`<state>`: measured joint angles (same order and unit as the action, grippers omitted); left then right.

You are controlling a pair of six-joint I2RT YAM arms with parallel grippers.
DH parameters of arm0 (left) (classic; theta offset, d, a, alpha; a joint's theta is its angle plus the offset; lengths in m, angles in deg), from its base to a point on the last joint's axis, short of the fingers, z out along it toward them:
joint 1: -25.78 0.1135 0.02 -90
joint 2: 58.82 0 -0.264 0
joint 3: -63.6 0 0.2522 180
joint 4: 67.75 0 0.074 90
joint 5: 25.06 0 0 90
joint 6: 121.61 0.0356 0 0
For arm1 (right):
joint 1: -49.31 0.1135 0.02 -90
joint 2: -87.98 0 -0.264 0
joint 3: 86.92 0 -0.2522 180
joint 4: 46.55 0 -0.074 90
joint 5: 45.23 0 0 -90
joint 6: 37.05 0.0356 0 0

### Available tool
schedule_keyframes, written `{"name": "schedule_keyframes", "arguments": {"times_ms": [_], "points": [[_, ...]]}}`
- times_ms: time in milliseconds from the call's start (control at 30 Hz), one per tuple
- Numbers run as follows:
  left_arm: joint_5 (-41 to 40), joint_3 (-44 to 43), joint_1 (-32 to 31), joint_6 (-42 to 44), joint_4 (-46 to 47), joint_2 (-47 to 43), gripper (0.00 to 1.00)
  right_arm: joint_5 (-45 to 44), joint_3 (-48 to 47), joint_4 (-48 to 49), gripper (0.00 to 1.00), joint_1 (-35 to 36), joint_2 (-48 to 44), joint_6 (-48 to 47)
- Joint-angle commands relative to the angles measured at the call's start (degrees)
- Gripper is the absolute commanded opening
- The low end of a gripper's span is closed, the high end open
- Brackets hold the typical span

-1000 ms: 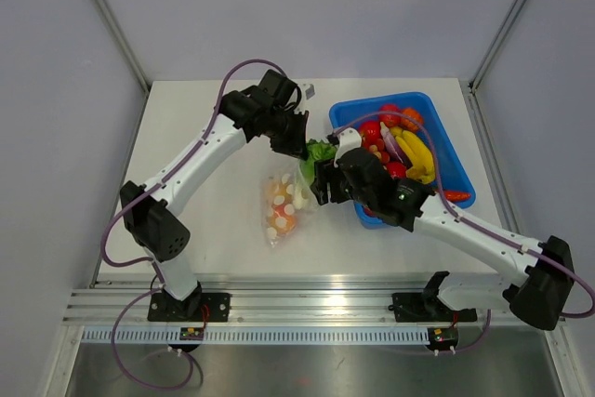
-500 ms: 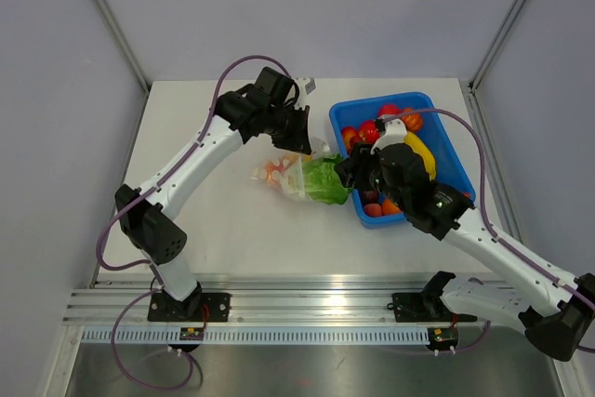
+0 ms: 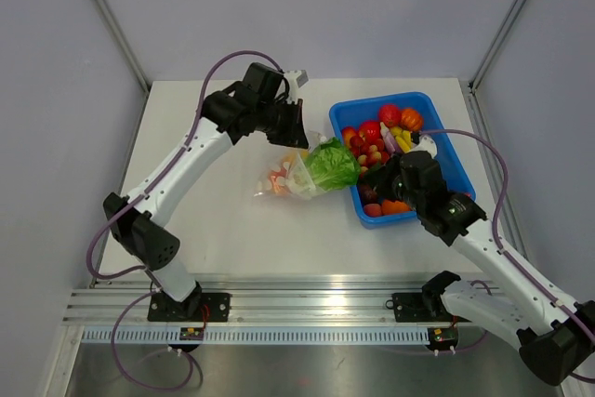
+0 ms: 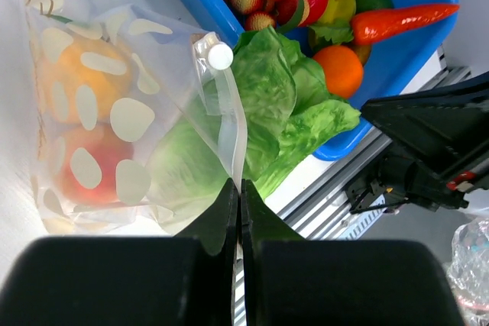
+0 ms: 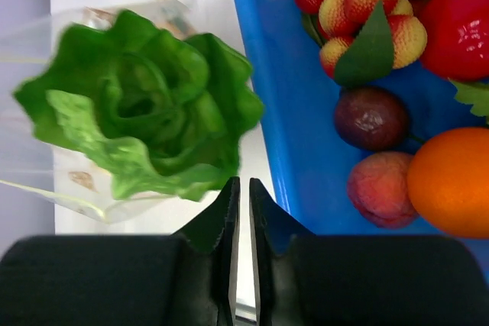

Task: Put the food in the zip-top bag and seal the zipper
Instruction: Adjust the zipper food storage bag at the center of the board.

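Observation:
The zip-top bag (image 4: 114,112), clear with white dots, hangs from my left gripper above the white table just left of the tray. It holds orange and red food pieces. My left gripper (image 4: 238,185) is shut on the bag's mouth edge, on the zipper (image 4: 227,124) below its white slider (image 4: 220,56). The green lettuce (image 3: 330,165) sits partly in the mouth, held up in the air with the bag. My right gripper (image 5: 243,182) hovers at the tray's left wall beside the lettuce (image 5: 145,112), jaws nearly together with nothing between them. In the top view the left gripper (image 3: 296,139) is above the bag (image 3: 279,181) and the right gripper (image 3: 365,177) is right of it.
The blue tray (image 3: 457,163) at the right holds several more toy fruits, among them an orange (image 5: 451,181), a peach (image 5: 382,188) and a dark plum (image 5: 370,117). Grey walls and metal posts ring the table. An aluminium rail runs along the near edge.
My right gripper has let go of the lettuce, drawn back right to the tray and closed. The left gripper has lifted the bag's mouth a little, lettuce now in it.

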<state>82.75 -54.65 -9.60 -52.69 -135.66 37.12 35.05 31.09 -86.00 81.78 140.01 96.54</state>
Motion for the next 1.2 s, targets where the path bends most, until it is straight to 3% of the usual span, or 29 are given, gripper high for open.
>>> {"name": "schedule_keyframes", "arguments": {"times_ms": [0,200,367,467,667,833,1167], "points": [[1.8,-0.28,1.62,-2.46,5.71,-5.06,0.0,1.45,0.59,-0.5,0.14,-0.21,-2.02,2.46],[6.01,-2.11,4.44,-5.19,9.33,-7.7,0.0,6.54,0.06,3.53,0.15,-0.21,1.92,2.28],[7.68,-4.58,5.32,-5.46,8.71,-7.26,0.0,8.57,1.29,8.72,0.25,-0.21,4.22,7.45],[8.74,-4.59,5.67,-5.81,9.24,-7.26,0.0,12.34,2.44,15.22,0.31,-0.21,6.49,9.75],[10.23,-4.24,5.84,-6.43,9.94,-6.99,0.0,17.26,1.91,24.45,0.33,-0.21,16.16,11.25],[11.02,-3.45,5.84,-6.52,10.03,-7.17,0.0,21.22,3.57,37.8,0.42,-0.21,18.02,12.92],[11.73,-2.13,5.84,-6.34,10.55,-7.52,0.0,20.96,5.6,42.13,0.44,-0.21,17.4,14.59]]}}
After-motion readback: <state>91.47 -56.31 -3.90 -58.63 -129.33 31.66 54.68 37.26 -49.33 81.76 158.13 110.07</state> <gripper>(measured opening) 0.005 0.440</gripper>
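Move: Just left of the right hand, which is free and nearly shut, the lettuce sticks out of the bag's mouth: about 9 cm to the left, 3 cm farther out and 4 cm lower. The bagged fruit lies 20 cm to this hand's left, 3 cm out, 13 cm down; the blue basket's middle is some 8 cm out and 8 cm right, 18 cm down. From the left hand, still pinching the mouth's rim, the lettuce is 5 cm right, 1 cm back and 10 cm below. Hoisting the bag by its rim, the left hand quickly climbs about 7 cm with its grip kept and tilts some 15 degrees, its left side rising, then nearly holds still. The right hand, after a slight draw back, sweeps 10 cm left and a little forward to the lettuce's outer end, fingers opening partway and wrist rolling some 25 degrees, left side up; one finger comes against the leaves. ##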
